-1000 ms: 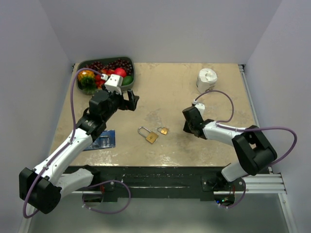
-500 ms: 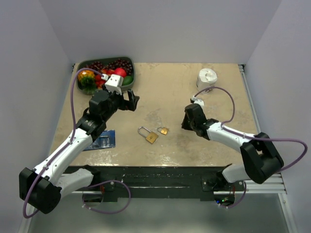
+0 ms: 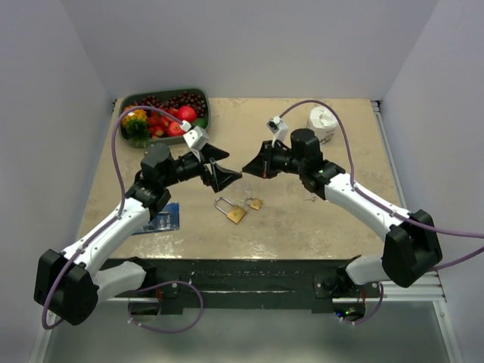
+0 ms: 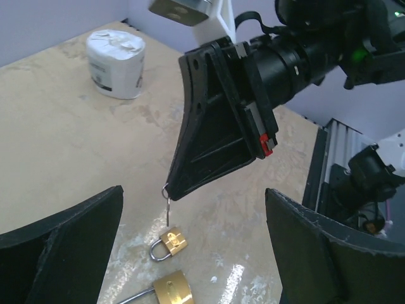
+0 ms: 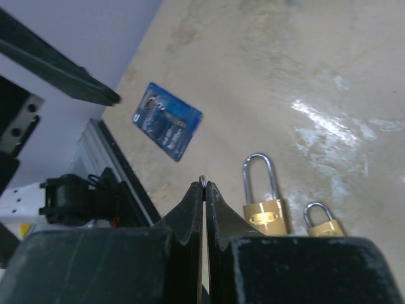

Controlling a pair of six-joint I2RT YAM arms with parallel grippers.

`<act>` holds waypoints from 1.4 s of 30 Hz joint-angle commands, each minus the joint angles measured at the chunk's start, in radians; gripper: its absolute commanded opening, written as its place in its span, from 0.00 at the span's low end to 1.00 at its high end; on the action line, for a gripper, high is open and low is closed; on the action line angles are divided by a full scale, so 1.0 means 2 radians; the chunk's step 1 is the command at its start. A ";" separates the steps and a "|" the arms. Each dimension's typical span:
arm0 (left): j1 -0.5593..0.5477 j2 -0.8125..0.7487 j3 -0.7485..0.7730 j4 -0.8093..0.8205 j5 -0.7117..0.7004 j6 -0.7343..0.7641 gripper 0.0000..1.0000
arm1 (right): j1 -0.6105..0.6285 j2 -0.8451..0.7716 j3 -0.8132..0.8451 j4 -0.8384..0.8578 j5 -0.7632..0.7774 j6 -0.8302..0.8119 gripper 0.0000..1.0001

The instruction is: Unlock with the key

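The key (image 4: 168,212) is tiny and silvery and hangs by its ring from the tip of my right gripper (image 4: 174,189), high above the small brass padlock (image 4: 171,240). The right gripper (image 3: 246,169) is shut on the key's ring (image 5: 202,180) and held above the table. A larger brass padlock (image 3: 235,214) lies left of the small one (image 3: 255,203); both show in the right wrist view, large (image 5: 268,212) and small (image 5: 324,225). My left gripper (image 3: 233,164) is open and empty, facing the right gripper tip to tip above the padlocks.
A tray of fruit (image 3: 206,102) stands at the back left. A white tape roll (image 3: 321,123) stands at the back right. A blue packet (image 3: 162,218) lies near the front left edge.
The right arm has lifted and swung left with the key, ending over the padlocks. The left gripper has moved right and turned to face it, open.
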 commanded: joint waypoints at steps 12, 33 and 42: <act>-0.010 -0.002 -0.011 0.004 -0.026 0.065 0.98 | 0.002 -0.040 0.022 0.029 -0.082 0.058 0.00; -0.024 0.017 -0.024 0.024 -0.055 0.052 0.79 | 0.002 -0.059 -0.004 0.045 -0.009 0.151 0.00; -0.027 0.029 -0.023 0.037 -0.048 0.042 0.71 | 0.002 -0.056 -0.007 0.039 0.000 0.146 0.00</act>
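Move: The right hand still pinches the key. From the left hand the key lies about 3 cm ahead, 4 cm right and 7 cm below; from the right hand, the open left gripper is some 2 cm back, 5 cm left and 6 cm up. About 21 cm below the right hand, the small padlock is 2 cm back and 2 cm right, the large padlock 5 cm back and 4 cm left. The right hand lifts the held key about 5 cm while the left, slightly closing, sinks 5 cm towards it. ##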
